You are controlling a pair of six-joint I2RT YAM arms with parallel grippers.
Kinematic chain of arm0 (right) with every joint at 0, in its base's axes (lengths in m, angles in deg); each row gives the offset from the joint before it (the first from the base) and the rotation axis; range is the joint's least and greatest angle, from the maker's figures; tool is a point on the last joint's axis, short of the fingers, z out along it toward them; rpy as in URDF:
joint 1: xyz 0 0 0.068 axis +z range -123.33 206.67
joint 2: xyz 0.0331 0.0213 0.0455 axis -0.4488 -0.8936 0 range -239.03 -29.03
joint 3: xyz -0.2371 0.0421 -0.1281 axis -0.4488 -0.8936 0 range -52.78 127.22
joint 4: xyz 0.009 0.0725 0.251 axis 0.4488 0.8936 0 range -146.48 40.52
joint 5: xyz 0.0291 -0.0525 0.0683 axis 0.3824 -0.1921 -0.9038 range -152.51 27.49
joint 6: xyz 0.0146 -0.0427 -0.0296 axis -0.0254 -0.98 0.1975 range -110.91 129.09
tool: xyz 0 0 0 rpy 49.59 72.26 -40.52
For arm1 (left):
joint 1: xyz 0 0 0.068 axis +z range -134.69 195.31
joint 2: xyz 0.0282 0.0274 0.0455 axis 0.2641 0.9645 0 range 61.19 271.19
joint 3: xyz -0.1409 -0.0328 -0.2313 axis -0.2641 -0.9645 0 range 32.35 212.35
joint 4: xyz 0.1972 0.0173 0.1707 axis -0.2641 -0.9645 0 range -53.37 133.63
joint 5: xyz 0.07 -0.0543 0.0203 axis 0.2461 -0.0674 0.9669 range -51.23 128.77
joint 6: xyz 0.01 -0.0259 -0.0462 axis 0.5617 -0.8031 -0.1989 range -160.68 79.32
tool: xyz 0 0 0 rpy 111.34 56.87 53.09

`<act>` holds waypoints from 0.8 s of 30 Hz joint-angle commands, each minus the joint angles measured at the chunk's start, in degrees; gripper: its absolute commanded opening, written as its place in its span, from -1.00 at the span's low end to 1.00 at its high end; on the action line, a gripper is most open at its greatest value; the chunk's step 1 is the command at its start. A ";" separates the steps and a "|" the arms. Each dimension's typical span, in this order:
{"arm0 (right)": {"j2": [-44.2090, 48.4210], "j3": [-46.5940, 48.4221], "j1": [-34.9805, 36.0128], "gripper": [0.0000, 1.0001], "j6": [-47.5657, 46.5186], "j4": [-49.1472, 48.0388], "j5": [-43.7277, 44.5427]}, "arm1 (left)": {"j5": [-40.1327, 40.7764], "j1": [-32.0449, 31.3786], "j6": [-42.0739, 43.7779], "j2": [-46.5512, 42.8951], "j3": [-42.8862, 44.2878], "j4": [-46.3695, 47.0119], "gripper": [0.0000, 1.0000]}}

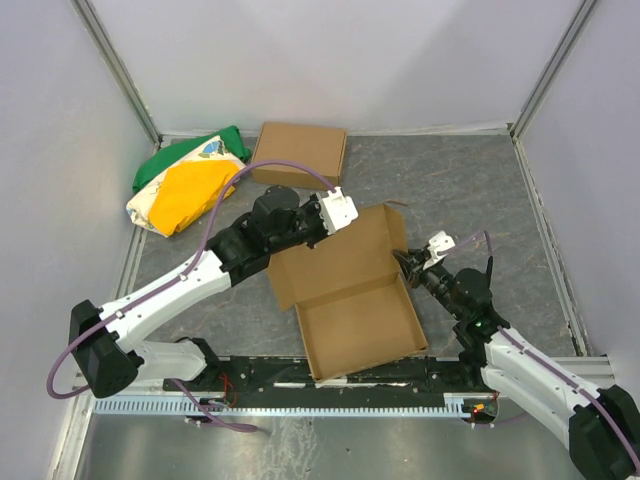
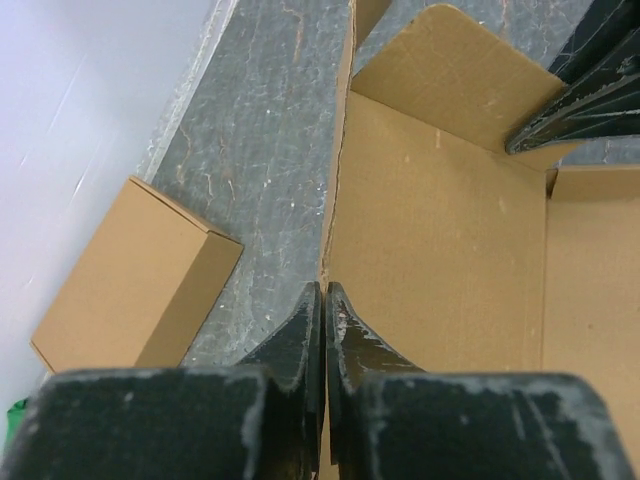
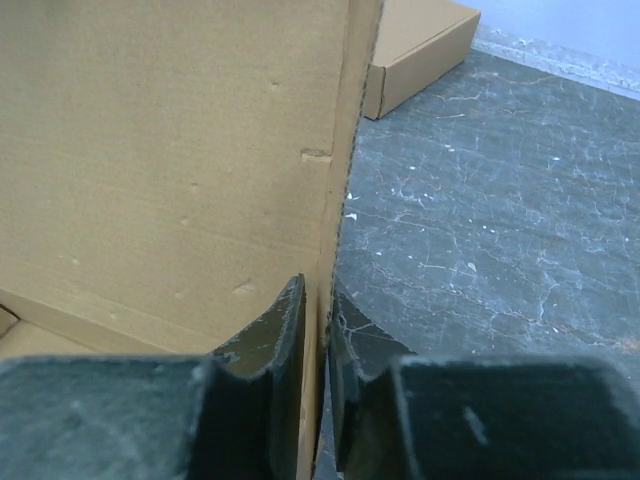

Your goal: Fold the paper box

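The paper box [image 1: 350, 300] lies open at the table's centre: a shallow tray toward the near edge, with its lid panel raised behind it. My left gripper [image 1: 322, 235] is shut on the lid's far edge. In the left wrist view the cardboard [image 2: 440, 250] edge runs straight into the shut left gripper [image 2: 325, 290]. My right gripper [image 1: 407, 262] is at the lid's right edge. In the right wrist view that upright panel [image 3: 170, 150] sits between the close-set jaws of the right gripper [image 3: 318, 290]. The right gripper's fingers [image 2: 580, 100] also show in the left wrist view.
A ready-made brown cardboard box [image 1: 300, 152] [image 2: 130, 280] [image 3: 420, 50] lies at the back, just behind the left gripper. A green, yellow and white bag [image 1: 190, 185] rests at the back left. White walls enclose the grey table [image 1: 470, 190] on three sides.
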 commanded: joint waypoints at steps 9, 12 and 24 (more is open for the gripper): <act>2.77 15.36 0.48 0.42 9.13 29.05 2.65 | -0.99 0.13 -7.52 1.01 3.35 8.04 -0.94; 2.20 23.17 0.54 0.62 12.74 43.31 4.08 | -0.58 0.13 -8.11 0.08 3.12 12.19 -0.94; 7.76 29.12 0.55 0.98 23.35 60.28 10.00 | 4.12 0.13 -1.48 3.29 8.13 9.54 -0.94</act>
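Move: Between the right hand's barely parted fingers stands the right edge of the paper box's lid, near its hinge. From that hand the box tray's middle lies about 13 cm back, 7 cm left and 10 cm down; the lid's middle is some 12 cm left, level fore and aft and 2 cm higher. The left hand pinches the lid's free edge: the lid's middle is about 5 cm back, 1 cm left and 8 cm below it, the tray's middle roughly 17 cm back, 4 cm right and 20 cm down. Letting go of the lid's right edge, the right hand spreads its fingers wide, rises about 5 cm, then draws back and right over the tray's right part, its fingers tipping down some 30 degrees. The left hand keeps its pinch on the lid's free edge, first easing slightly right and down, then lifting it about 5 cm, with a smaller shift to the right and forward and a slight roll. ##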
